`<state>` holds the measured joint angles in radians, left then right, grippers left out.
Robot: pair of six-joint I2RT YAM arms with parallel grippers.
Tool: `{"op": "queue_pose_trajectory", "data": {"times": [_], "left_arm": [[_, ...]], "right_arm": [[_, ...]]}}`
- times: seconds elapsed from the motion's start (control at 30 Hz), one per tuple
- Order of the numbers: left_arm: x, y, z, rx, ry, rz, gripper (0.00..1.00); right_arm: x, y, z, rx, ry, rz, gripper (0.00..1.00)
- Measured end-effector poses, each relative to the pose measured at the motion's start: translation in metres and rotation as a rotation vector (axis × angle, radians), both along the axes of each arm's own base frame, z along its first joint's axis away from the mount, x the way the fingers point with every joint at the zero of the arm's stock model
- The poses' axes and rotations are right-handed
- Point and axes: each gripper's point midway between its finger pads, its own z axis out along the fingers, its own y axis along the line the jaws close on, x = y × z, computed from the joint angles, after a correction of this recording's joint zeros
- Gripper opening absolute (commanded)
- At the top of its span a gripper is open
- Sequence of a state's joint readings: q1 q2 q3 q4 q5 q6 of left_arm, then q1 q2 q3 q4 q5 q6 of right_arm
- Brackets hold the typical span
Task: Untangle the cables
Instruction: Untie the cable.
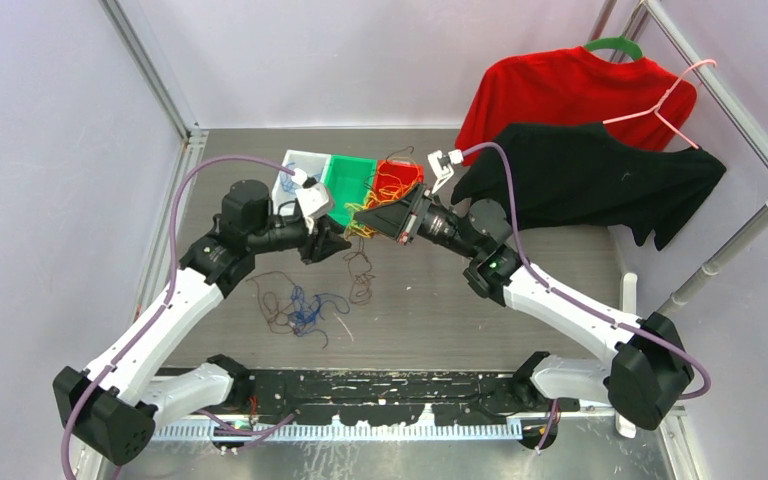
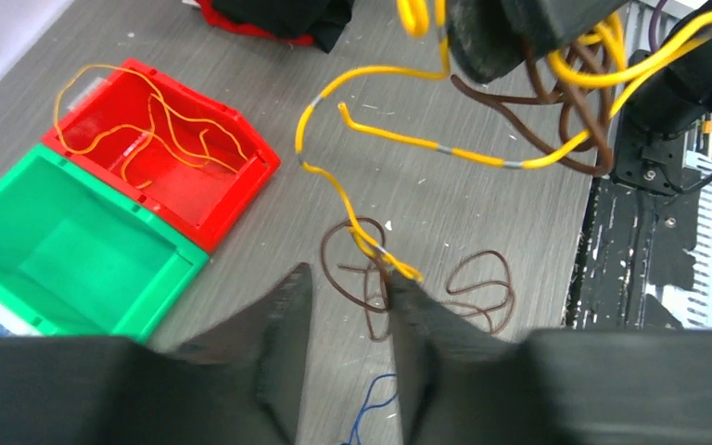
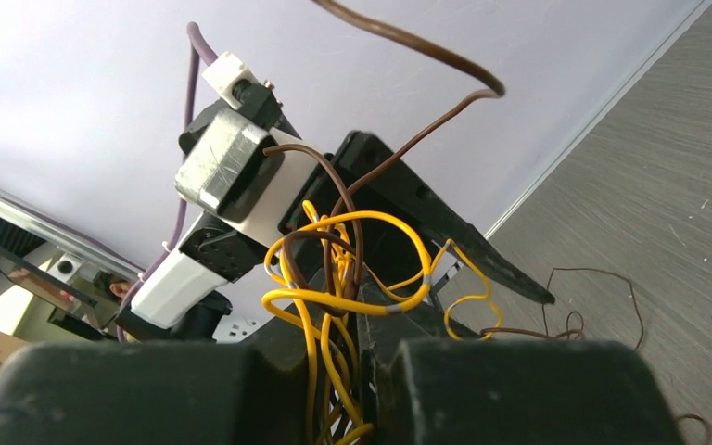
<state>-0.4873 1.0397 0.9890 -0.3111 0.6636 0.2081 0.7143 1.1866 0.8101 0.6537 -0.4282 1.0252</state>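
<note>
My right gripper (image 1: pixel 365 218) (image 3: pixel 360 311) is shut on a hanging clump of yellow and brown cables (image 3: pixel 334 278), held above the table. One yellow strand (image 2: pixel 408 139) trails from that clump down to my left fingertips. My left gripper (image 1: pixel 325 245) (image 2: pixel 346 274) is open just left of the clump, and the yellow strand's end rests against its right fingertip (image 2: pixel 399 292), outside the gap. A blue and brown tangle (image 1: pixel 300 305) lies on the table below the left arm. More yellow cables (image 2: pixel 158 125) lie in the red bin (image 2: pixel 250 171).
A green bin (image 2: pixel 19 278) and a clear bin (image 1: pixel 295 165) stand next to the red one at the back. A red shirt (image 1: pixel 560 90), a black shirt (image 1: pixel 600 175) and a pink hanger (image 1: pixel 675 105) hang on a rack at the back right.
</note>
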Motion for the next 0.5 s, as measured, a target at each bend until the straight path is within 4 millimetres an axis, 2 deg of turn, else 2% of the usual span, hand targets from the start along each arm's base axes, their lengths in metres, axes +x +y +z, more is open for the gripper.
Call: {"op": "queue_pose_trajectory", "data": {"times": [0.13, 0.3, 0.4, 0.5], "left_arm": [[-0.004, -0.002, -0.008, -0.006, 0.036, -0.013, 0.02], [-0.006, -0.002, -0.008, -0.005, 0.032, -0.019, 0.00], [-0.007, 0.007, -0.014, 0.028, 0.007, 0.007, 0.00], [-0.012, 0.021, -0.024, 0.089, -0.044, 0.036, 0.00]], "right_arm": [[-0.001, 0.001, 0.001, 0.009, 0.011, 0.010, 0.07], [-0.001, 0.001, -0.004, -0.013, 0.014, 0.007, 0.07], [-0.002, -0.005, -0.014, -0.076, 0.015, -0.013, 0.07], [-0.005, -0.020, -0.019, -0.144, -0.010, -0.049, 0.05]]}}
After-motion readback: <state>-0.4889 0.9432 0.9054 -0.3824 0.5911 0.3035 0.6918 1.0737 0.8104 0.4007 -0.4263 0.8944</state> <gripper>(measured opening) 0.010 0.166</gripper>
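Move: A brown strand of the tangle hangs practically between the left fingertips, perhaps 1 cm to that hand's right and level in the other two directions. The yellow-and-brown bundle in the right grip is about 5 cm right and 7 cm above the left hand. On the table, some 27 cm below, the blue cable lies 6 cm back and 8 cm left, the green bin about 20 cm ahead and 1 cm right. From the right hand the strand is 1 cm ahead, 5 cm left and 7 cm lower. The half-open left fingers shut fully and pinch the hanging brown strand, the hand barely shifting; it then draws away from the right hand, about 2 cm left and nearly as much down, slightly back. The right gripper keeps its grip on the yellow-and-brown bundle, stays at first, then goes some 2 cm right and 2 cm down, rolling about 8 degrees. ##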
